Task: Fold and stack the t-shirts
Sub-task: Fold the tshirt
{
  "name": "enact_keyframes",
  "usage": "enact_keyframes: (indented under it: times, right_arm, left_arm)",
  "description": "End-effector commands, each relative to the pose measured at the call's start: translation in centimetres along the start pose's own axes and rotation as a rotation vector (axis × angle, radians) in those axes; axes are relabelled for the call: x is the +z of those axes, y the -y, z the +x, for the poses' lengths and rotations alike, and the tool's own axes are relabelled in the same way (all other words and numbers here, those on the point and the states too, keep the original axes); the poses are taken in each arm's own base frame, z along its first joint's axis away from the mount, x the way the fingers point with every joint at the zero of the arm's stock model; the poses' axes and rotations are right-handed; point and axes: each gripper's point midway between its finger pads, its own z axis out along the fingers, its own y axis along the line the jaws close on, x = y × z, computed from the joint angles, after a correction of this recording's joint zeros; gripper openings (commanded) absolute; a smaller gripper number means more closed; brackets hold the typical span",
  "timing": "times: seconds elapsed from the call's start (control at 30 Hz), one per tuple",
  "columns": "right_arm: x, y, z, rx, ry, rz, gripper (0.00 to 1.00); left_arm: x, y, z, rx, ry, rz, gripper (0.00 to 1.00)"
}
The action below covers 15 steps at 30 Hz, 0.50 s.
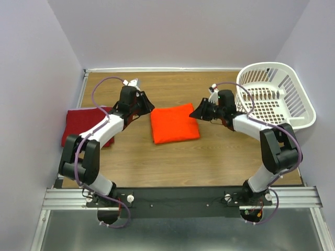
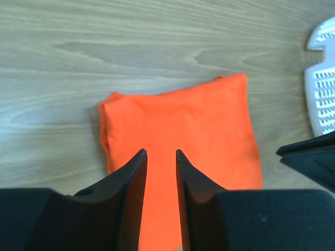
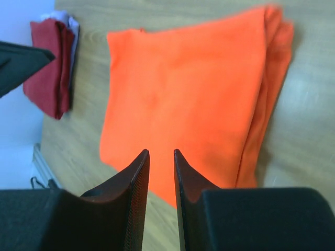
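A bright orange-red t-shirt (image 1: pixel 174 124) lies folded into a square in the middle of the table. The dark crimson t-shirt (image 1: pixel 81 124) lies folded at the table's left edge, partly behind the left arm. My left gripper (image 1: pixel 148 107) hovers at the orange shirt's left edge. In the left wrist view this gripper (image 2: pixel 160 152) is open by a narrow gap over the orange shirt (image 2: pixel 183 125), holding nothing. My right gripper (image 1: pixel 196 112) hangs at the shirt's right edge. The right wrist view shows that gripper (image 3: pixel 159 151) narrowly open and empty above the orange shirt (image 3: pixel 193 89), with the crimson shirt (image 3: pixel 49 63) beyond.
A white lattice laundry basket (image 1: pixel 277 94) stands at the back right of the table, right behind the right arm, and its rim (image 2: pixel 322 99) shows in the left wrist view. Walls close in the table at the back and on both sides.
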Motion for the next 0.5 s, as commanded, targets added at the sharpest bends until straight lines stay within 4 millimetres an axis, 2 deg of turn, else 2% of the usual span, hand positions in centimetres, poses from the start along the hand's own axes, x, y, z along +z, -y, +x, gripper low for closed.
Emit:
enact_keyframes:
  times: [0.0, 0.07, 0.1, 0.2, 0.27, 0.37, 0.4, 0.43, 0.47]
  right_arm:
    - [-0.3, -0.4, 2.2, 0.072, 0.013, -0.07, 0.32]
    - [-0.2, 1.0, 4.3, 0.1, -0.016, -0.047, 0.32]
    - [0.1, 1.6, 4.8, 0.108, -0.013, -0.038, 0.32]
    - [0.2, 3.7, 6.8, 0.129, -0.03, 0.022, 0.32]
    - [0.0, 5.0, 8.1, 0.143, -0.044, 0.063, 0.32]
    - [-0.7, 5.8, 8.2, 0.131, -0.031, 0.109, 0.32]
    - [-0.9, 6.1, 7.9, 0.107, -0.029, 0.134, 0.32]
    - [-1.1, 6.0, 7.7, 0.092, -0.033, 0.137, 0.32]
    - [-1.7, 5.1, 6.7, 0.061, -0.012, 0.123, 0.32]
  left_arm:
    - [0.8, -0.1, 3.7, -0.039, -0.067, 0.074, 0.35]
    - [1.7, -0.6, 4.7, -0.058, -0.082, 0.073, 0.33]
    - [2.6, -1.1, 5.8, -0.069, -0.119, 0.07, 0.33]
    - [4.1, -2.5, 7.5, -0.092, -0.169, 0.037, 0.32]
    - [4.6, -3.2, 8.0, -0.101, -0.179, 0.015, 0.32]
    - [4.4, -3.8, 7.9, -0.107, -0.175, -0.015, 0.33]
    - [4.0, -3.7, 6.9, -0.101, -0.151, -0.022, 0.33]
    - [3.7, -3.6, 6.3, -0.095, -0.136, -0.03, 0.34]
    - [3.1, -3.9, 6.0, -0.094, -0.134, -0.051, 0.37]
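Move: The folded orange t-shirt lies between and below the hands. For the left hand, the middle of the t-shirt's left edge is some 10 cm down, 4 cm back and 1 cm to its right; the red stack is about 29 cm to its left, 4 cm back and 9 cm down. For the right hand, the t-shirt's near right corner is about 7 cm back, 3 cm to its right and 9 cm down; the white basket stands roughly 35 cm to the right, 12 cm ahead and 3 cm lower. Both hands end low on the t-shirt, their fingertips seeming to touch its two side edges. The left drops almost straight, about 10 cm, easing slightly back onto the left edge; the right sinks some 8 cm while drawing back about 6 cm and a little right to the near right corner. Both wrists tip further down by roughly 10 degrees, the fingers staying partly open, with no grip taken. ##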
